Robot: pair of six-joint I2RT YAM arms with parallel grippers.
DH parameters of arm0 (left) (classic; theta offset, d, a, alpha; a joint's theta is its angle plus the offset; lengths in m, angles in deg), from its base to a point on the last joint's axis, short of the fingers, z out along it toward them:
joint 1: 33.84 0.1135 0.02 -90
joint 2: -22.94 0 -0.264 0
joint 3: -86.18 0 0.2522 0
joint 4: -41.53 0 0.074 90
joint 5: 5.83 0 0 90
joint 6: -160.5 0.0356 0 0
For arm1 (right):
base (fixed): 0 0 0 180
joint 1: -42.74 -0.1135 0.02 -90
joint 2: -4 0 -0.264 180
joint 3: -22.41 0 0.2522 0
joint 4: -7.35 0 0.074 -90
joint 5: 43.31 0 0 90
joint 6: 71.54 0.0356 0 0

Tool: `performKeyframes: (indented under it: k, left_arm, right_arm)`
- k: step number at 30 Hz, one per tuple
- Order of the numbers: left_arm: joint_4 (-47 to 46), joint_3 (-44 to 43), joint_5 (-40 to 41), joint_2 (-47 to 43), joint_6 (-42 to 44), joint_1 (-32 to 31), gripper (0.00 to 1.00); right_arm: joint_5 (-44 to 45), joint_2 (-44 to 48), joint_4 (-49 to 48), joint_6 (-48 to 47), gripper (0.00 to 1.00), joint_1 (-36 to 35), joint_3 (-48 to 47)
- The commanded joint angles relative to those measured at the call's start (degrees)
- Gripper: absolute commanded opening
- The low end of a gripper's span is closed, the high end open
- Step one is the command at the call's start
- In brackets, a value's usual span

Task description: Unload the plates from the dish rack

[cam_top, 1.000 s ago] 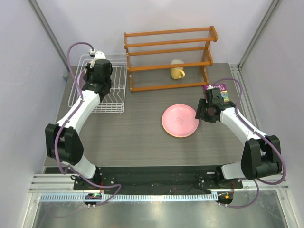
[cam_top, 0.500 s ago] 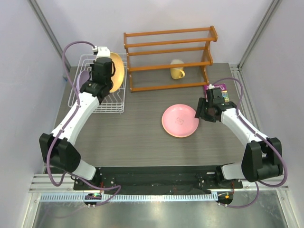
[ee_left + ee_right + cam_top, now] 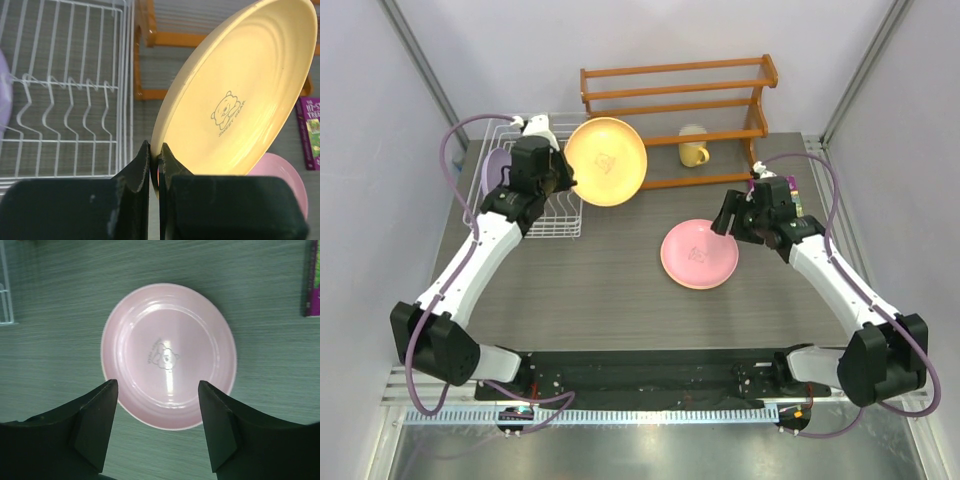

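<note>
My left gripper is shut on the rim of a yellow-orange plate and holds it in the air, just right of the white wire dish rack. In the left wrist view the jaws pinch the plate's lower edge, with the rack to the left. A lavender plate stands in the rack's left side. A pink plate lies flat on the table. My right gripper is open and empty above the pink plate's right edge, which it frames in the right wrist view.
An orange wooden slatted shelf stands at the back, with a yellow mug on its lower level. A purple book lies on the table right of the pink plate, partly under my right arm.
My left gripper has lifted the yellow plate out of the rack and swung it right, turning its face up. My right gripper has moved left over the pink plate.
</note>
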Motion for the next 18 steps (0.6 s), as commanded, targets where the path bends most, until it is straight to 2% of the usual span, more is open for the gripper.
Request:
performKeyframes:
  k: [1, 6, 18]
  left_arm:
    - [-5.9, 1.6, -9.0, 0.6, -6.3, -0.2, 0.0]
    - [-6.1, 4.5, -14.2, 1.0, -10.3, -0.7, 0.0]
    - [-5.5, 11.4, -14.7, -0.4, -12.2, -4.3, 0.0]
  right_arm:
    - [-3.3, 3.1, -5.4, 3.0, 0.73, -3.1, -2.2]
    - [-2.3, 2.1, -10.6, 4.4, 0.74, -5.8, -2.6]
    - [-2.5, -2.8, -16.1, 4.1, 0.75, -7.0, -6.3]
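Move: Off to the right hand's upper left, the left hand's yellow-orange plate has its middle about 26 cm left, 10 cm ahead and 13 cm higher. The pink plate on the table is 5 cm left of the right hand, 2 cm back, 13 cm below, and the yellow mug 9 cm left, 20 cm ahead. From the left hand, the pink plate is roughly 28 cm right, 10 cm back, 26 cm down; the dish rack is 10 cm left, 9 cm ahead. Keeping its pinch on the yellow-orange plate's rim, the left hand sinks about 9 cm while moving right and somewhat back, away from the rack towards the right hand, tipping some 15 degrees downward. The right hand comes to meet that plate, empty and open, going about 6 cm left, rising nearly as much and then easing forward, its fingertips tilting up. ##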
